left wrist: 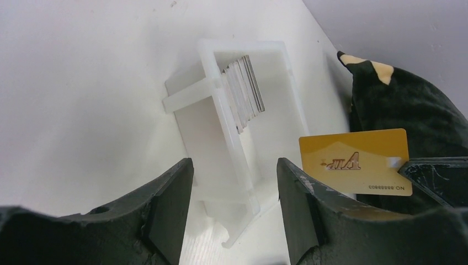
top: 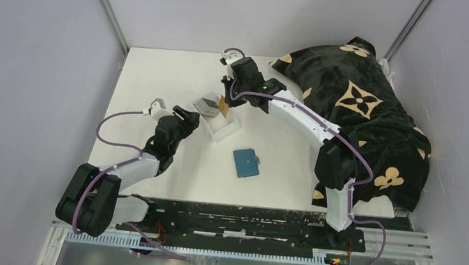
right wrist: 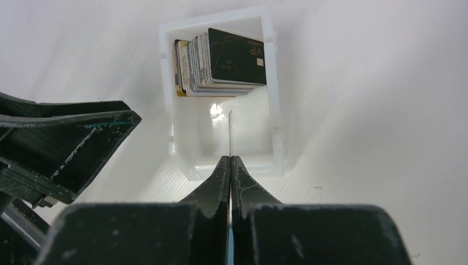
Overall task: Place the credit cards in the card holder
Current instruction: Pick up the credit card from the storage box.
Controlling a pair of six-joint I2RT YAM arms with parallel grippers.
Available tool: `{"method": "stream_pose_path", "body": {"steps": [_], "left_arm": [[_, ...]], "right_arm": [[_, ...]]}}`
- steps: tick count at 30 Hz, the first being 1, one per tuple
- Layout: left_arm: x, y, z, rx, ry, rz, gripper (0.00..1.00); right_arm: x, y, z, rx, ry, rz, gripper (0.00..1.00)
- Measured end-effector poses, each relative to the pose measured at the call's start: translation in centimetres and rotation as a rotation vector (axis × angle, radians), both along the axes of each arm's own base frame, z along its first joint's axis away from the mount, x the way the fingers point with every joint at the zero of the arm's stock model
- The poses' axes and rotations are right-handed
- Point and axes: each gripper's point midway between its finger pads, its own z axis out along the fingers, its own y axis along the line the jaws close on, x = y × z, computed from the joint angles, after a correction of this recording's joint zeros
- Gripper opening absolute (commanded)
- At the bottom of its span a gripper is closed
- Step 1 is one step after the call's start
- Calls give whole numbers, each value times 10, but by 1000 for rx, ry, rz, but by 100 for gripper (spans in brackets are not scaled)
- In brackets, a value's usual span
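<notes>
A gold credit card [left wrist: 353, 160] hangs edge-up over the clear tray [top: 226, 128], pinched by my right gripper [right wrist: 230, 160], which is shut on it; in the right wrist view the card [right wrist: 229, 132] shows only as a thin edge. The other credit cards [right wrist: 221, 61] stand as a stack at one end of the tray, a dark one in front. My left gripper [left wrist: 234, 165] is open just beside the tray's near end, holding nothing. The teal card holder [top: 246, 162] lies closed on the table, in front of the tray and apart from both grippers.
A black cloth with tan flower marks [top: 362, 111] covers the right back of the table, under and behind the right arm. The left gripper's finger [right wrist: 66, 138] sits close to the tray's left side. Grey walls surround the white table [top: 159, 81].
</notes>
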Motion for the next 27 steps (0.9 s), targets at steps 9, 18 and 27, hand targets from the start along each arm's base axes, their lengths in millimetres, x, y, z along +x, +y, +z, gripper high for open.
{"method": "stream_pose_path", "body": {"steps": [9, 18, 27], "left_arm": [[-11, -18, 22, 8, -96, -139, 66], [-36, -59, 64, 3, -295, -429, 66], [-84, -98, 77, -16, -411, -717, 67]], "right_arm": [[-41, -20, 18, 63, 26, 34, 1], [-98, -40, 15, 143, 133, 94, 1], [-148, -54, 28, 257, 206, 141, 1]]}}
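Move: My right hand already pinches the gold credit card. The card holder lies about 19 cm back, 8 cm to the right and 15 cm below. The storage box's middle is roughly 12 cm below that hand, 5 cm to its left and 1 cm back. From my open left hand, the gold card hangs some 12 cm right, 7 ahead and 4 higher; the box is 9 cm right, 4 ahead, 5 below, and the holder 22 right, 12 back, 9 below. Keeping my right fingers shut on the card, I carry it clear of the storage box, about 15 cm back and 5 cm right towards the card holder, rising a little and tilting the wrist some 20 degrees. Meanwhile my left hand swings right, back and up, roughly 8 to 10 cm each way, turning clockwise about 40 degrees and tipping its open fingers up to face the card. ##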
